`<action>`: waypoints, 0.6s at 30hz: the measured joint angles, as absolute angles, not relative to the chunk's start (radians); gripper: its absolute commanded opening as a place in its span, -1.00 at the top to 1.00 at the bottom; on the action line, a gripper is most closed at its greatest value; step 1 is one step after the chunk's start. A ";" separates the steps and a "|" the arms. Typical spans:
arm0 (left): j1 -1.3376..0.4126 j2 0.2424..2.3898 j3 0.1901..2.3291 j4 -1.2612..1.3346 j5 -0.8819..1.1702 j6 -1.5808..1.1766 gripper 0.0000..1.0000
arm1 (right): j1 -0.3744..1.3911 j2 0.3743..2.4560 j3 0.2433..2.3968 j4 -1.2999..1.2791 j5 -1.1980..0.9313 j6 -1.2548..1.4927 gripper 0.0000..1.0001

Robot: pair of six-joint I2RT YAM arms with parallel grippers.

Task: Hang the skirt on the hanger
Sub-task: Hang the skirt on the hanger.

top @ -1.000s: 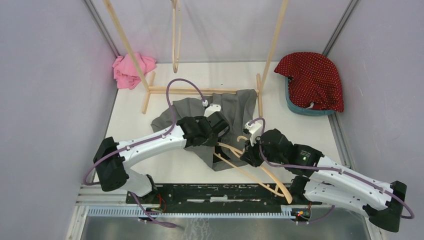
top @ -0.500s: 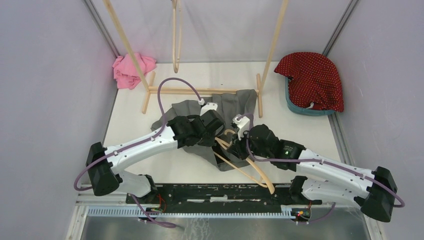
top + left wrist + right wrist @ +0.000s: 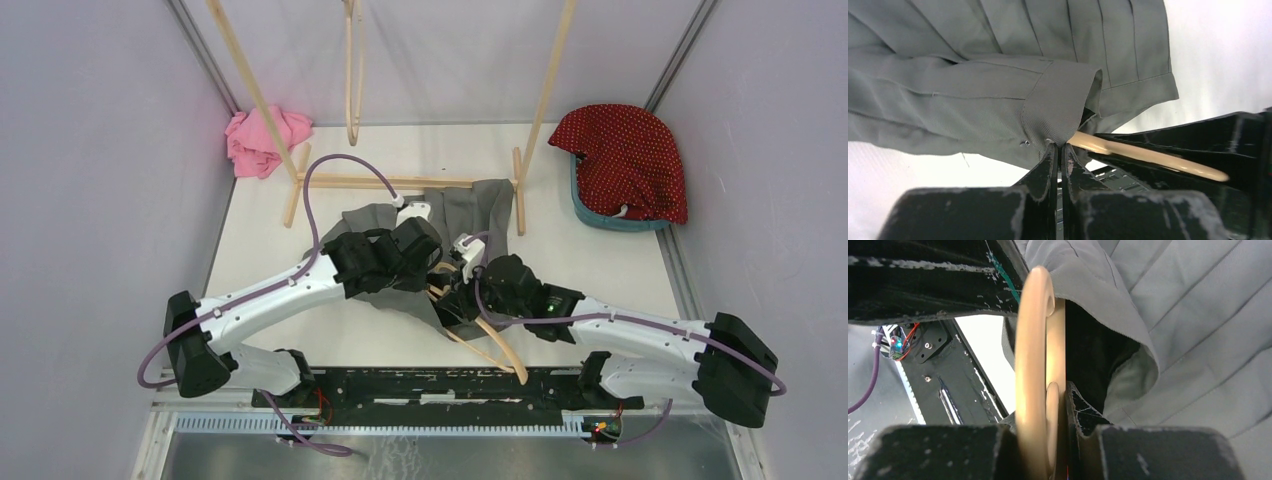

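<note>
The grey pleated skirt (image 3: 470,205) lies crumpled mid-table. My left gripper (image 3: 432,262) is shut on its waistband edge; in the left wrist view the gripper (image 3: 1060,146) pinches the skirt (image 3: 998,75) and holds the opening up. My right gripper (image 3: 455,300) is shut on the pale wooden hanger (image 3: 495,345), whose far end is hidden by the two grippers and the cloth. In the right wrist view the hanger (image 3: 1034,340) stands clamped in the gripper (image 3: 1045,410), its tip at the dark opening of the skirt (image 3: 1173,315). The left wrist view shows the hanger (image 3: 1148,157) passing just under the waistband.
A wooden rack (image 3: 400,182) stands behind the skirt, with another hanger (image 3: 352,70) hung on it. A pink cloth (image 3: 262,140) lies at the back left. A red dotted cloth (image 3: 625,160) covers a teal basket (image 3: 590,215) at the back right.
My right arm has carried the hanger left, up to the skirt's opening. My left gripper has risen slightly, still holding the waistband.
</note>
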State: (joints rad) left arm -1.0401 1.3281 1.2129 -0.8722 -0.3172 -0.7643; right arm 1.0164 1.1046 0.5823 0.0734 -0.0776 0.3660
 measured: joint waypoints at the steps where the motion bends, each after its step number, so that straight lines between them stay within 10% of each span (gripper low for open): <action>1: -1.040 1.326 1.213 -0.865 -0.311 -0.764 0.93 | 1.019 1.115 0.576 0.093 -0.083 0.369 0.98; 18: -1.040 1.230 1.168 -0.817 -0.278 -0.717 -0.10 | 1.028 1.101 0.469 0.335 -0.092 0.380 0.98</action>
State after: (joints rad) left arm -1.0401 1.2301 1.1679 -0.8169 -0.2783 -0.7166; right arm 1.0279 1.1007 0.4690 0.3347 -0.0921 0.3801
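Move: The skirt's waistband corner is still pinched in the left fingers, right at the left hand point; from the right hand, that corner lies about 4 cm to the left, 3 cm ahead and 2 cm higher. The hanger's arm, held by the right hand, already enters the waistband some 2 cm right of the left hand, 1 cm back and 1 cm below it. The hanger's hook stands roughly 4 cm ahead and 4 cm right of the left hand, about level in height. The waistband corner is let go over the hanger's arm: the left hand eases about 1 cm right, opens its fingers to roughly half, then comes straight up nearly 2 cm off the cloth. The right hand keeps its grip on the hanger, edges about 1 cm left into the waistband and tilts its fingertips up some 10 degrees. ##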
